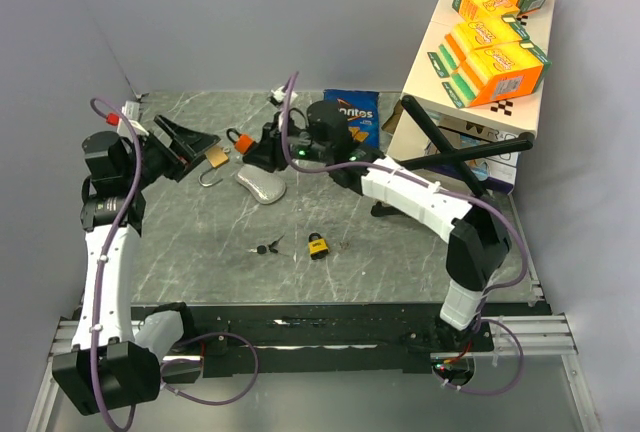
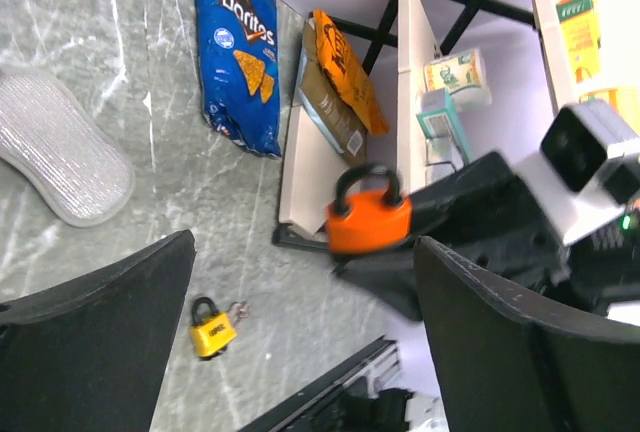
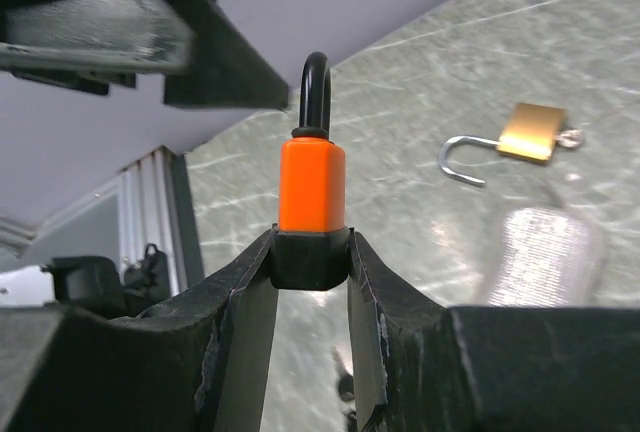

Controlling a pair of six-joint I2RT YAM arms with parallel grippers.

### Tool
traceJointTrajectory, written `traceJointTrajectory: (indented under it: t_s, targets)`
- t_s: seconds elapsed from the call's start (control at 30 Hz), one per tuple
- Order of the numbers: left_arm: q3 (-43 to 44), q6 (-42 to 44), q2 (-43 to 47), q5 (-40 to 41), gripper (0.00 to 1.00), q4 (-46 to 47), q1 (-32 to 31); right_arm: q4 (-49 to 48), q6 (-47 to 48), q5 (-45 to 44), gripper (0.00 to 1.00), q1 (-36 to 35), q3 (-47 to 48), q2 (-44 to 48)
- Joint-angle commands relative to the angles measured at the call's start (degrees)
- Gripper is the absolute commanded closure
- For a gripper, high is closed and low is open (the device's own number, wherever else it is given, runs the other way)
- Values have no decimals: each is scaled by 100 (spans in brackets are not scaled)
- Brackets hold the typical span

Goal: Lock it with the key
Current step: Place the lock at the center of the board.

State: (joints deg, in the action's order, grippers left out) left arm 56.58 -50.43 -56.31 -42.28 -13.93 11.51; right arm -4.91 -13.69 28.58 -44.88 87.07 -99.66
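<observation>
My right gripper point(image 1: 246, 148) is shut on an orange padlock point(image 1: 238, 139) with a black shackle and holds it above the table. In the right wrist view the right gripper point(image 3: 312, 252) clamps the black base of the orange padlock point(image 3: 312, 187), shackle pointing up. My left gripper point(image 1: 190, 142) is open and empty, just left of that padlock. The left wrist view shows the left gripper point(image 2: 305, 244) with the orange padlock point(image 2: 368, 222) just beyond its spread fingers. A small black-headed key point(image 1: 265, 248) lies on the table near the front.
A brass padlock point(image 1: 217, 157) with an open shackle lies below the grippers, also in the right wrist view point(image 3: 532, 132). There is a silver mesh pad point(image 1: 260, 187), a yellow padlock point(image 1: 318, 245), a Doritos bag point(image 1: 352, 112), and a shelf with orange boxes point(image 1: 490, 62) at the right.
</observation>
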Motion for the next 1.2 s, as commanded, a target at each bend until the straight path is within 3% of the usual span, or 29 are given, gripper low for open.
traceJointTrajectory:
  t_s: [0.0, 0.27, 0.67, 0.9, 1.03, 1.13, 1.17]
  targets:
    - [-41, -555, 24, 458, 7, 189, -114, -643, -511, -370, 100, -292, 460, -176]
    - [-331, -652, -2, 370, 13, 523, -395, -635, -573, -818, 100, -539, 601, -352]
    - [-323, -476, -46, 563, 39, 479, -667, -599, -512, -1003, 100, -724, 592, -414]
    - [-437, -617, -64, 563, 45, 593, -720, -599, -503, -995, 100, -750, 592, -423]
    - [-454, -634, -90, 563, 61, 602, -773, -599, -520, -1021, 100, -776, 610, -449]
    - [-437, -564, -99, 616, 78, 480, -782, -608, -520, -1003, 100, -776, 618, -467]
    - [-420, -520, -108, 633, 89, 418, -782, -599, -512, -934, 92, -785, 610, -467]
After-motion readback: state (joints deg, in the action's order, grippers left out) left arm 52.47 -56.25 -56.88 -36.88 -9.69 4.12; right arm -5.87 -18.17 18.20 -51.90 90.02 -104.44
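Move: The orange lock, held by its black base in the right fingers, lies about 8 cm to the right of the left hand and 2 cm ahead, at its height. Both hands are some 20 cm above the table. The open brass padlock lies about 13 cm ahead and 3 cm left of the left hand; the grey pad is roughly 6 cm ahead and 9 cm right of it. From the right hand, the left gripper's grasp point is about 10 cm left and 1 cm back, level. Carry the still-gripped orange lock about 5 cm left with the right gripper, easing slightly back and down, into the open left fingers. Bring the left gripper some 3 cm right and 2 cm down to meet it, then close its fingers from nearly full opening to about half and pinch the orange body just below the shackle; keep the right grip shut on the base. ##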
